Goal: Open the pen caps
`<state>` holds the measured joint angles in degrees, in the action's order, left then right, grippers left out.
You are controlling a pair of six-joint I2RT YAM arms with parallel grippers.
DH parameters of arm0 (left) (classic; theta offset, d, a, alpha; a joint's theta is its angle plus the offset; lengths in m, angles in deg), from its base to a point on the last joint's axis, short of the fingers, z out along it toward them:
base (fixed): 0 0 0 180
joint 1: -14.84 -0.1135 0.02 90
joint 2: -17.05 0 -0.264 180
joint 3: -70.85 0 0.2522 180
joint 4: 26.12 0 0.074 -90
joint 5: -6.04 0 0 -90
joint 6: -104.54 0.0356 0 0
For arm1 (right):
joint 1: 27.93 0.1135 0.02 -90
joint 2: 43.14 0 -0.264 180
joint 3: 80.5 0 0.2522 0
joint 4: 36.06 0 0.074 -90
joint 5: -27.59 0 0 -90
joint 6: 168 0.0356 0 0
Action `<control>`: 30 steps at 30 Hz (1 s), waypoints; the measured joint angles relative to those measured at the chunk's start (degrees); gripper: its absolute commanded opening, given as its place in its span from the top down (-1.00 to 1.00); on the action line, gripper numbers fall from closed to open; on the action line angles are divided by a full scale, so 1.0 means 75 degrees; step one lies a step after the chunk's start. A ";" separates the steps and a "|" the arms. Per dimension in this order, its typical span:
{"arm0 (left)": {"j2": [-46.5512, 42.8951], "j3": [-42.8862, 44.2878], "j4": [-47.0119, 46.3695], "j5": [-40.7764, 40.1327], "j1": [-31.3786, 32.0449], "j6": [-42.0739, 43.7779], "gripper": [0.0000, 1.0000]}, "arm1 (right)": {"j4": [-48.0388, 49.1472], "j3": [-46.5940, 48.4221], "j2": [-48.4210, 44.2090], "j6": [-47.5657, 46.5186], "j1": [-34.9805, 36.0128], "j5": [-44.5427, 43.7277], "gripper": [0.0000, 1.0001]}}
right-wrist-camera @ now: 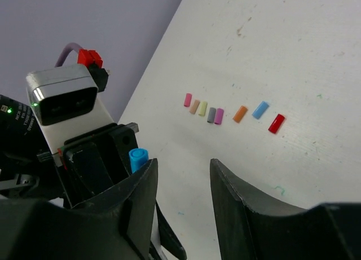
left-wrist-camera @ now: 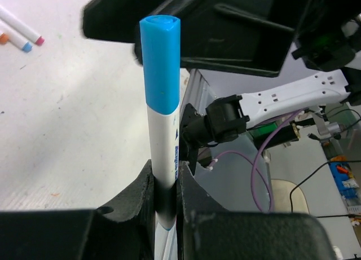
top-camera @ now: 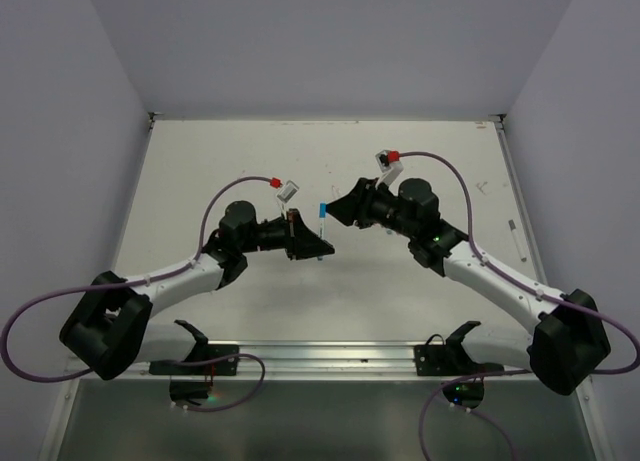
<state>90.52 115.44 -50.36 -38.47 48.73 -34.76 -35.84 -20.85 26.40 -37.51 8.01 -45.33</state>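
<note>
A white pen point(left-wrist-camera: 163, 153) with a blue pen cap point(left-wrist-camera: 161, 62) on its top end stands upright in my left gripper point(left-wrist-camera: 164, 198), which is shut on the barrel. In the top view the pen point(top-camera: 321, 221) sits mid-table between the two grippers. My right gripper point(right-wrist-camera: 183, 175) is open with nothing between its fingers. The blue cap point(right-wrist-camera: 138, 158) shows just outside its left finger. Several loose pen caps lie in a row on the table, from pink point(right-wrist-camera: 188, 100) through orange point(right-wrist-camera: 240, 114) and blue point(right-wrist-camera: 260, 110) to red point(right-wrist-camera: 276, 123).
Three more pens point(left-wrist-camera: 20, 29) lie on the table at the top left of the left wrist view. Another pen point(top-camera: 516, 239) lies near the table's right edge. The left wrist camera housing point(right-wrist-camera: 65, 99) sits close to the right gripper's left finger.
</note>
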 measured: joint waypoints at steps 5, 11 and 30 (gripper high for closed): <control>0.0093 0.0000 0.0583 -0.0175 0.0000 0.0152 1.00 | -0.0289 -0.0096 -0.0501 -0.0140 0.0009 -0.0388 0.15; 0.0207 0.0003 0.0688 -0.0195 0.0000 0.0149 1.00 | -0.0259 -0.0017 -0.0414 -0.0140 0.0023 -0.0271 0.21; 0.0364 0.0090 0.0874 -0.0175 -0.0003 0.0143 1.00 | 0.0239 0.0309 0.0857 0.0058 0.0300 0.0082 0.89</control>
<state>93.26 116.12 -43.80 -39.78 48.71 -33.69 -34.05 -18.53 32.83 -37.07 10.26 -44.72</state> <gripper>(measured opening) 0.144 0.153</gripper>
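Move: The blue cap tops the upright-leaning pen that the left fingers already hold by its white body. From the right hand the cap is about 3 cm to the left, 1 cm back and 2 cm above; from the left hand it is roughly 7 cm ahead, 6 cm above and level sideways. Some 22 cm below the right hand, the row of loose caps lies about 17 cm left and 7 cm ahead, the uncapped pens about 15 cm ahead and 9 cm right. Downward by about 3 cm goes the left hand, mostly early on, keeping its pinch on the pen body as it tips a few degrees. The right hand first bobs up and slightly left and comes back, then moves left and down onto the blue cap, ending some 2.5 cm farther left and 2 cm lower, its half-open fingers closing to pinch the cap from both sides. ##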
